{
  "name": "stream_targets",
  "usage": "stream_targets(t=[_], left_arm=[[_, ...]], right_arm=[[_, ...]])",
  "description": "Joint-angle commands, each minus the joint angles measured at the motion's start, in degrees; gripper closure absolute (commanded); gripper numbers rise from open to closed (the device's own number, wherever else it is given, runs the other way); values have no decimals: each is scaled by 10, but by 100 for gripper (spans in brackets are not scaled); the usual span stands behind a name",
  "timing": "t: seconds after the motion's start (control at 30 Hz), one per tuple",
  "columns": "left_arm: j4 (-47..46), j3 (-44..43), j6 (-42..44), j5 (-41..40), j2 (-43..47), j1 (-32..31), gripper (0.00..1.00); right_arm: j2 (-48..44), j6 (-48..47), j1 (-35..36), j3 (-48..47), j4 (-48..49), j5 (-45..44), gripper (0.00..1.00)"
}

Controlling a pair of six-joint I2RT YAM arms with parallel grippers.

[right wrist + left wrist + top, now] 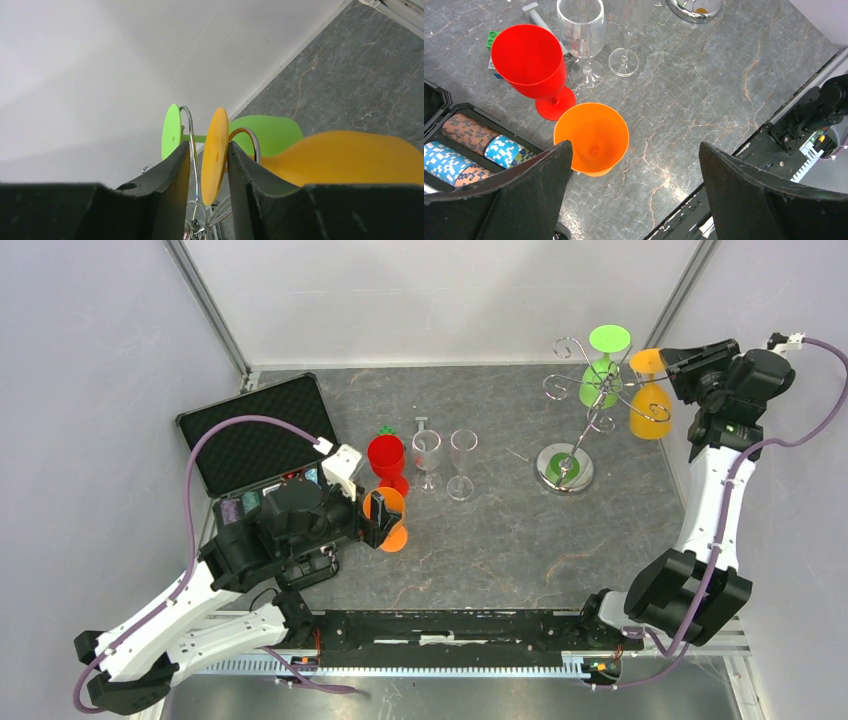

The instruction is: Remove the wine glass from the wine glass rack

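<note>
The wine glass rack, a silver wire stand on a round shiny base, stands at the back right. Two glasses hang on it upside down: a yellow-orange wine glass and a green one. My right gripper is at the yellow glass's foot. In the right wrist view its jaws stand narrowly open round the foot disc. The right finger touches the disc; a wire arm and a thin gap lie on the left. My left gripper is wide open and holds nothing, just above an orange cup glass.
A red glass and two clear glasses stand mid-table. An open black case with poker chips lies at the left. The right side wall is close behind the right arm.
</note>
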State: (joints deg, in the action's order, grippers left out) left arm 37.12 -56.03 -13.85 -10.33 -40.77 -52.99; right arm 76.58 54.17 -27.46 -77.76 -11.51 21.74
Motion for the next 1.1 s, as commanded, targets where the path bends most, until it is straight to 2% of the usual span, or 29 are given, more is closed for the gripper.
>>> stream_targets(t=[0.0, 0.17, 0.3, 0.47, 0.67, 1.07], left_arm=[[-22, 1, -3, -9, 2, -1, 0], [-22, 3, -3, -9, 3, -1, 0], [-22, 3, -4, -11, 5, -1, 0], [-24, 5, -4, -16, 8, -1, 0], [-25, 6, -5, -17, 9, -1, 0], [-25, 7, -5, -18, 12, -1, 0]], right_arm=[[10, 14, 9, -4, 20, -6, 63], [10, 3, 10, -7, 5, -24, 74], [-18, 27, 11, 27, 34, -67, 100], [-48, 71, 11, 61, 102, -87, 100], [-71, 86, 11, 73, 134, -126, 100], [-112, 77, 11, 82, 84, -162, 100]])
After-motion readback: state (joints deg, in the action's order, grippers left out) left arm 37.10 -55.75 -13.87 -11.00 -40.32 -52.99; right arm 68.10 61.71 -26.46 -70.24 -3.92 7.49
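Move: The foot of the upside-down yellow-orange wine glass is already between the right hand's part-open fingers. Its middle is about 3 cm to the left and 1 cm ahead, level with them. The green glass's foot lies roughly 10 cm left and 4 cm ahead at much the same height. The rack's hub is about 10 cm left, 3 cm back and 5 cm lower. From the left hand, the yellow-orange foot is some 48 cm right, 28 cm ahead and 9 cm higher. The right fingers shut on the rim of the yellow-orange glass's foot and pinch it, sinking about 1 cm as they close. Keeping that pinch, the hand then lifts some 4 cm while drawing back about 3 cm and a couple to the right, swinging clockwise about 15 degrees and tilting its fingertips up a little. ##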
